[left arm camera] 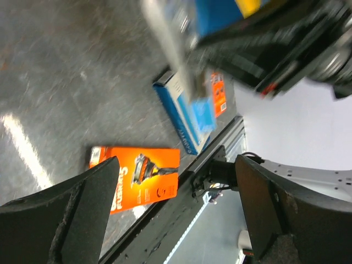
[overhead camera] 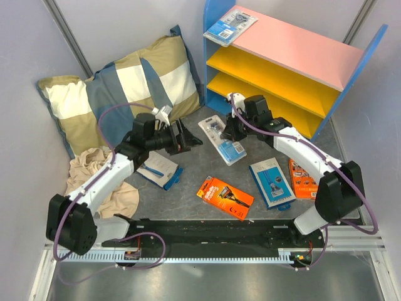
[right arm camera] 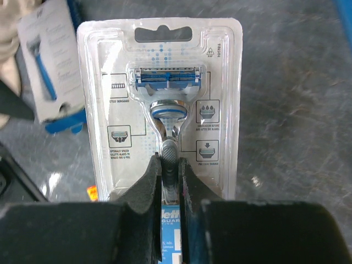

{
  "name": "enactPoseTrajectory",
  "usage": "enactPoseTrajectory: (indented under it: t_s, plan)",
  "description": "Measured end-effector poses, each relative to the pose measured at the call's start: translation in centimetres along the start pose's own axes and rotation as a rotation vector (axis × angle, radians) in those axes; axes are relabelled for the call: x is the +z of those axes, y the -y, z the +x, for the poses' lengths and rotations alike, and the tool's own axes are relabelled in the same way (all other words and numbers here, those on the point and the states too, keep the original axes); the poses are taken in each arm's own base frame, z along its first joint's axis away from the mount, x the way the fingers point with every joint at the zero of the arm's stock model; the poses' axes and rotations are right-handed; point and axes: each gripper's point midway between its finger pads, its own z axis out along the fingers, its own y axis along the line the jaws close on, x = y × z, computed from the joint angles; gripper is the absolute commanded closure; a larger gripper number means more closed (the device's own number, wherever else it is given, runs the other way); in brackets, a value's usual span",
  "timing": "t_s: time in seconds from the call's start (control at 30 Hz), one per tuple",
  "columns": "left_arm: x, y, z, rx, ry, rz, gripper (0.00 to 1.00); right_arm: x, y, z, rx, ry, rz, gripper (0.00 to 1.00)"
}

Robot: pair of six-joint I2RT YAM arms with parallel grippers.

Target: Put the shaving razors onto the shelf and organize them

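Note:
My right gripper (right arm camera: pixel 170 162) is shut on the raised handle bubble of a clear blister razor pack (right arm camera: pixel 165 99), which lies in front of the shelf (overhead camera: pixel 326 59) at the table's middle (overhead camera: pixel 223 143). Whether the pack is lifted I cannot tell. Another blister pack (overhead camera: pixel 230 26) lies on the shelf's pink top board. My left gripper (overhead camera: pixel 188 139) hangs open and empty just left of the held pack, its fingers (left arm camera: pixel 82 209) wide apart. An orange razor box (overhead camera: pixel 224 197), a blue-white box (overhead camera: pixel 272 182), a small orange pack (overhead camera: pixel 302 179) and a second blue-white box (overhead camera: pixel 160 170) lie on the table.
A striped pillow (overhead camera: pixel 119 94) leans at the back left. A beige cloth (overhead camera: pixel 103 182) lies under my left arm. A black rail (overhead camera: pixel 213 233) runs along the near edge. Grey walls close in both sides.

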Motion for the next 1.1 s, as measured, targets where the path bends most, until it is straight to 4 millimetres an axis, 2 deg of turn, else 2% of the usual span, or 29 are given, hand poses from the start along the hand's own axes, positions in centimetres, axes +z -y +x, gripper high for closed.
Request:
enactPoseTrajectory:
  t_s: [0.1, 0.23, 0.43, 0.53, 0.67, 0.77, 0.9, 1.03, 1.07, 1.1]
  plan:
    - [0.7, 1.6, -1.6, 0.021, -0.028, 0.045, 0.08, -0.4, -1.9, 1.4, -0.043, -0.039, -0.028, 0.94]
    - [1.3, 2.6, -2.5, 0.033, -0.064, 0.081, 0.11, -1.3, -4.2, 2.8, -0.096, -0.071, -0.057, 0.94]
    - [2.5, 1.3, -1.4, 0.001, -0.147, 0.069, 0.17, -2.7, -4.8, 3.1, -0.118, -0.062, -0.051, 0.94]
    - [3.1, 0.4, -0.7, -0.017, -0.182, 0.053, 0.19, -3.1, -5.5, 3.1, -0.133, -0.06, -0.067, 0.93]
    - [3.3, 0.1, -0.3, -0.021, -0.207, 0.058, 0.25, -3.2, -6.3, 3.7, -0.148, -0.08, -0.093, 0.93]
    - [3.2, 0.4, -0.2, -0.013, -0.216, 0.073, 0.35, -3.2, -7.1, 4.2, -0.159, -0.098, -0.119, 0.87]
    - [3.2, 0.6, 0.0, -0.007, -0.238, 0.099, 0.54, -3.3, -8.1, 4.8, -0.19, -0.117, -0.15, 0.85]
    - [3.5, 0.5, 0.5, -0.016, -0.269, 0.116, 0.63, -3.6, -8.8, 5.1, -0.212, -0.121, -0.166, 0.84]
    - [3.5, 0.5, 0.7, -0.019, -0.277, 0.121, 0.67, -3.7, -8.8, 5.0, -0.213, -0.118, -0.166, 0.84]
    - [3.5, 0.5, 0.7, -0.02, -0.284, 0.129, 0.77, -3.9, -8.9, 4.9, -0.214, -0.116, -0.167, 0.84]
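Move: From the open left gripper, the middle of the razor pack held in the right fingers lies about 12 cm to the right, 5 cm ahead and 2 cm lower. The left gripper, where the pack is headed, is some 14 cm to the right hand's left, 7 cm back and 2 cm higher. On the table nearly 20 cm below the left gripper, the orange razor box lies 15 cm right and 5 cm back, the white razor box 10 cm left and 6 cm ahead. Keep the razor pack pinched in the right gripper and draw it back about 10 cm with a little left, turning it some 15 degrees counter-clockwise so its hang-hole end comes to the left gripper. Lift the left gripper slightly, then ease it down and about 3 cm right, turning clockwise, and more than half close its fingers around that end. ##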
